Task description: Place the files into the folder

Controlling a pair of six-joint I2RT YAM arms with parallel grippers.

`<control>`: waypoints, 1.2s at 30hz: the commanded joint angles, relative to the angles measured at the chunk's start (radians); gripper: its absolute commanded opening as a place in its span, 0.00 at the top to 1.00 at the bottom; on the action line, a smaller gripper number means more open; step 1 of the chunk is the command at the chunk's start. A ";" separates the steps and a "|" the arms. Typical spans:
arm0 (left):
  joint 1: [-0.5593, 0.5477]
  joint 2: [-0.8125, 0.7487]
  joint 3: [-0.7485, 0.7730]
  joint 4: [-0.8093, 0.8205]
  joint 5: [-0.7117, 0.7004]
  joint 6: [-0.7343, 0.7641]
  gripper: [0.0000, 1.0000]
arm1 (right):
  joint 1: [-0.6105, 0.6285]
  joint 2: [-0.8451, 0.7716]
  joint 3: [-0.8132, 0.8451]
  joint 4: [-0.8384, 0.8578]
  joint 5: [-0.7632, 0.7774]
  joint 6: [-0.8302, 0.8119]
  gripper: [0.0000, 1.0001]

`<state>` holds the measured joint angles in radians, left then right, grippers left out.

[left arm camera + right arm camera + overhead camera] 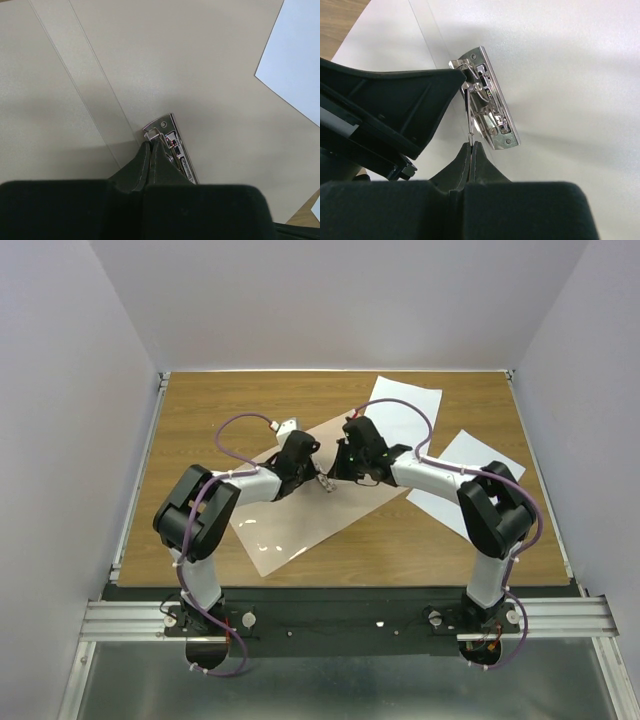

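Observation:
The folder [290, 525] lies open on the wooden table, pinkish-tan, with a metal clip [326, 483] at its middle. My left gripper [318, 478] is shut, its tips [151, 144] resting against one end of the clip [167, 132]. My right gripper [471, 145] is shut on the thin metal lever [468, 117] that stands up from the clip [492, 110]. The left finger [415, 95] touches that clip's far end. Two white files lie outside the folder: one [405, 415] at the back, one [465, 480] to the right, partly under my right arm.
A corner of a white file [295, 65] overlaps the folder's edge in the left wrist view. Bare wood [200, 410] shows left of the folder and along the front. White walls close in the table on three sides.

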<state>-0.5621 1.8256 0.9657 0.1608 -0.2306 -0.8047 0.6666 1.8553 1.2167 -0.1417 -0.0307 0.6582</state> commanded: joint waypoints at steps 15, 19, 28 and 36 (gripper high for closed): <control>0.018 -0.035 0.010 -0.156 -0.016 0.055 1.00 | -0.036 -0.054 0.103 -0.053 -0.032 -0.009 0.56; 0.024 -0.035 0.007 -0.156 -0.012 0.052 1.00 | -0.038 -0.097 0.072 -0.053 -0.025 -0.011 0.30; 0.033 -0.048 0.005 -0.152 0.031 0.044 1.00 | -0.039 -0.133 -0.084 -0.053 -0.011 -0.011 0.26; 0.034 -0.055 0.016 -0.150 0.056 0.039 1.00 | -0.038 -0.056 -0.180 -0.053 -0.003 0.015 0.27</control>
<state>-0.5312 1.7939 0.9703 0.0277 -0.2035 -0.7704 0.6258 1.7576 1.0851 -0.1776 -0.0624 0.6552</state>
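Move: The folder's metal clip is held between the hands. Its middle lies about 5 cm below the right hand and 1 cm to its left, and from the left hand about 2 cm back, 2 cm right and 2 cm lower. From the right hand, one white file lies some 20 cm ahead and 19 cm right; another lies level with it, about 36 cm right. Both are about 7 cm lower. The clip's thin metal bar, still pinched in the right fingers, is drawn up about 2 cm more before those fingers open wide and let go. The emptied right hand rises on some 4 cm, then sinks about 7 cm while swinging right and back, away from the clip. The left hand, its shut fingers still at the clip's far end, shifts about 2 cm left and slightly back, and sinks once the right lets go. ##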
